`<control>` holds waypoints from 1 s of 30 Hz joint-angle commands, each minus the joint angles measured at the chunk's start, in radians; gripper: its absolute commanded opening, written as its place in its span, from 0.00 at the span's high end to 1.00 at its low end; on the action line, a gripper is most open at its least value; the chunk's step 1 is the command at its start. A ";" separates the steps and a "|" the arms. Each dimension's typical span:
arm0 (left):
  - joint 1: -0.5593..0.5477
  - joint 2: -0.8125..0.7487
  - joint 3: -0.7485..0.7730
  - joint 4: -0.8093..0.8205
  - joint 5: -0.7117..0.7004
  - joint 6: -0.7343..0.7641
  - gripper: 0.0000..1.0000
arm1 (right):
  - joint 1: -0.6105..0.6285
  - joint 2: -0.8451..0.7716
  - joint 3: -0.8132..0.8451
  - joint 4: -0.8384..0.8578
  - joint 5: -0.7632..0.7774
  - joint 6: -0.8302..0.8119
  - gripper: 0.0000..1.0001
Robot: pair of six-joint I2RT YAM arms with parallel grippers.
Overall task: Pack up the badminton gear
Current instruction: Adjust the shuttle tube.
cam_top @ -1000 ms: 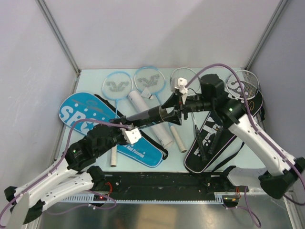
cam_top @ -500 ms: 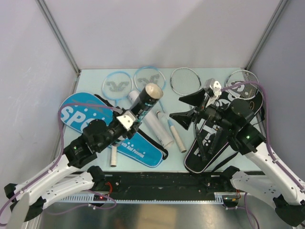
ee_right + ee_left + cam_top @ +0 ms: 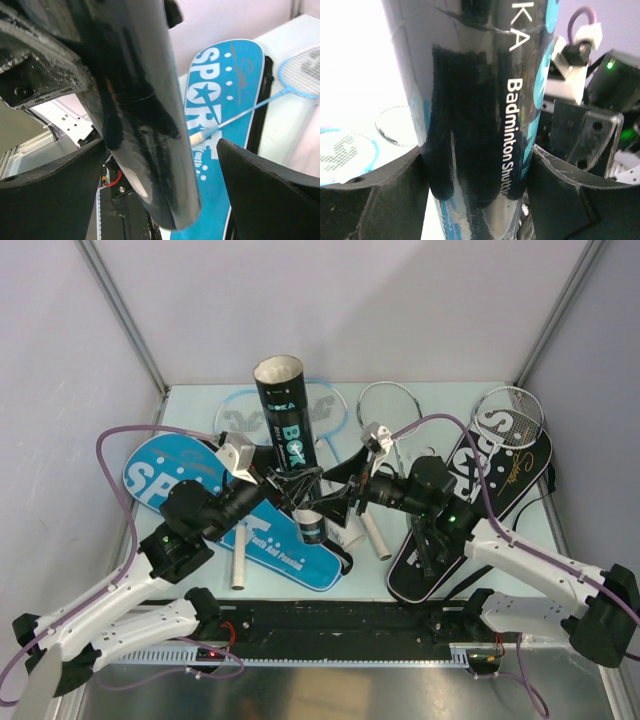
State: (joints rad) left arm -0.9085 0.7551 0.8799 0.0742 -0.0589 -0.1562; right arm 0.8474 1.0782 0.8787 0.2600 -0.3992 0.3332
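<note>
A black shuttlecock tube (image 3: pixel 290 440) stands nearly upright above the table's middle, its open mouth up. My left gripper (image 3: pixel 288 483) is shut on its lower half; in the left wrist view the tube (image 3: pixel 480 100) fills the gap between the fingers of that gripper (image 3: pixel 477 200). My right gripper (image 3: pixel 328 502) stands open around the tube's bottom end. In the right wrist view the tube (image 3: pixel 145 125) hangs between the wide-apart fingers of the right gripper (image 3: pixel 160 190), clear of the right finger. Under them lies the blue racket cover (image 3: pixel 170 480).
A black cover (image 3: pixel 490 490) lies at the right. Two light-blue rackets (image 3: pixel 240 420) and two silver rackets (image 3: pixel 388 405) lie along the back. A white tube lies mid-table under the arms. The right wrist view shows the blue cover (image 3: pixel 220 100) and a blue racket (image 3: pixel 305 70).
The left arm has swung the black tube from lying flat to upright. The right gripper has left the tube's mouth, opened wide and moved left to the tube's bottom end.
</note>
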 commanded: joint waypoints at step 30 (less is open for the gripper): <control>-0.006 -0.207 -0.175 0.200 -0.212 -0.115 0.00 | -0.066 0.222 -0.100 0.706 -0.359 0.336 0.67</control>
State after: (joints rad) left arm -0.9108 0.5850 0.7158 0.2844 -0.1787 -0.2718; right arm 0.8192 1.2953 0.7856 0.7319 -0.7120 0.5518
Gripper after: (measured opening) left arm 0.991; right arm 0.744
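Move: The shuttle tube, held near upright in the left fingers, has its middle about 3 cm above the left hand point and about 0 cm off it forward or sideways. From the open right hand that middle lies some 6 cm to the left, 1 cm back and 7 cm above. Well below the right hand, roughly 43 cm down, lie the white tube, 23 cm ahead and 1 cm left, and a racket handle, 10 cm ahead and 15 cm right. The shuttle tube is passed over: the left hand, still gripping, lifts about 3 cm while rolling its top leftward, then eases down. The right hand reaches left and somewhat back some 5 cm, turning counter-clockwise, and closes around the tube below the left grip. Only then do the left fingers open wide and draw off about 4 cm to the left, as the right hand eases down and back to the right with the tube. ##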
